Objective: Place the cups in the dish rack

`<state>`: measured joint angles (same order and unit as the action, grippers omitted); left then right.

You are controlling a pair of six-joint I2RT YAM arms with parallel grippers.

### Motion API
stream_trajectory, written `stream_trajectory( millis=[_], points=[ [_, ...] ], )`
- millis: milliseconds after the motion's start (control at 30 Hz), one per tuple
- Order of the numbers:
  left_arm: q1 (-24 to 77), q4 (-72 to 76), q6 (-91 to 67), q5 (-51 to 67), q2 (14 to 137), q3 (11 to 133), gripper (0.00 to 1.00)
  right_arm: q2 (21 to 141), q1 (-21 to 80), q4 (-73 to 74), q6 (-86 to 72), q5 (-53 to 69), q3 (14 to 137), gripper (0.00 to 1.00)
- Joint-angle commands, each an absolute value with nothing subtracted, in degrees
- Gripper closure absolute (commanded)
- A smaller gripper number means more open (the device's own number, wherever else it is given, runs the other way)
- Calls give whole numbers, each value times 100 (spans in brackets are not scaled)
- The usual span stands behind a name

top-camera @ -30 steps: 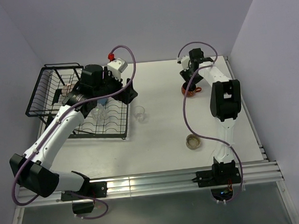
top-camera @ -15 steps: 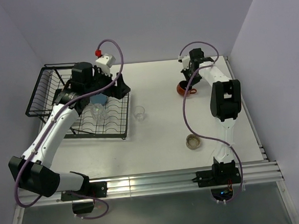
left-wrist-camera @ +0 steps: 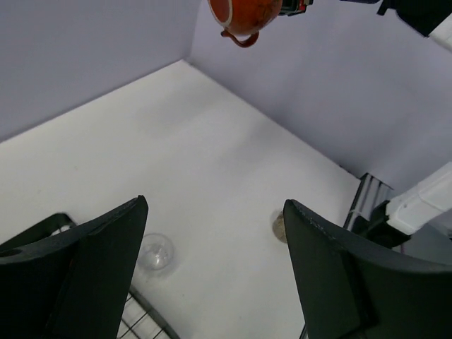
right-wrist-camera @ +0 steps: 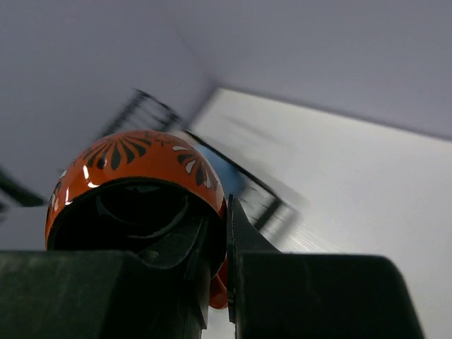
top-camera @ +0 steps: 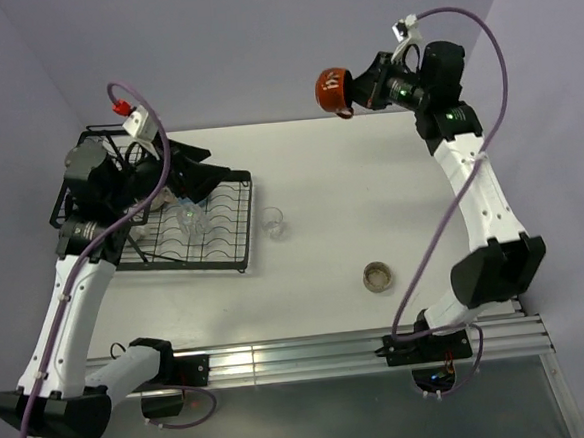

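My right gripper [top-camera: 355, 89] is shut on the rim of the dark orange cup [top-camera: 332, 89] and holds it high above the table's far side. In the right wrist view the cup [right-wrist-camera: 138, 159] sits clamped between the fingers at my gripper [right-wrist-camera: 224, 212]. My left gripper [top-camera: 213, 166] is open and empty above the black dish rack [top-camera: 229, 255]. A clear glass [top-camera: 190, 218] and the blue tumbler [top-camera: 194, 195] stand on the rack's tray. Another clear glass [top-camera: 272, 221] and a low brownish cup [top-camera: 377, 276] stand on the table. The left wrist view shows both, the glass [left-wrist-camera: 155, 252] and the cup [left-wrist-camera: 280, 226], and the orange cup [left-wrist-camera: 244, 14].
The rack's taller basket section [top-camera: 79, 184] stands at the far left, partly behind my left arm. Purple walls close the table at the back and both sides. A metal rail [top-camera: 311, 353] runs along the near edge.
My right arm has lifted the orange cup off the table and swung it high toward the middle. My left arm has pulled back left from over the rack tray.
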<state>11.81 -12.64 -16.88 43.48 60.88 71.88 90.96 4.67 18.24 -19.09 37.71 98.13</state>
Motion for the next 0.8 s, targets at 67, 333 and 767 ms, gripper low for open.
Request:
stream_trajectory(
  millis=[67,333,767],
  points=[
    [1169,-449,-2303,5299,5696,7198,16,8640,940,-832,-5381,4904,9493,100],
    [1178,1228,-3652,5756,5212,6575,15,8201,1932,-2372,-6714,4755,8948,100],
    [1678,854,-3472,4616,5502,6846,17,8147,3049,-2347,-6891,4324,8613,100]
  ],
)
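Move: The right hand already holds the orange mug high over the far side of the table, bottom towards the left gripper. The left gripper's open fingers are about 16 cm back and 27 cm left of the right hand, at nearly its height. From the left hand the mug is some 19 cm ahead, 24 cm right. The small glass stands some 9 cm back, 20 cm left of the right hand and 35 cm below; the dish rack's middle is about 10 cm ahead, 20 cm left of the left hand, far below. The right hand keeps its pinch on the orange mug's wall and swings it about 17 cm left and as far back towards the left gripper, rising some 10 cm almost all at the start, while its wrist turns counter-clockwise and rolls left side up, about 30 degrees each, bringing the mug's bottom round to face that gripper. The left hand draws back about 7 cm and up 6 cm with its fingers still wide open, its wrist turning some 15 degrees clockwise and its left side dipping about as much, with no contact made with the mug. ##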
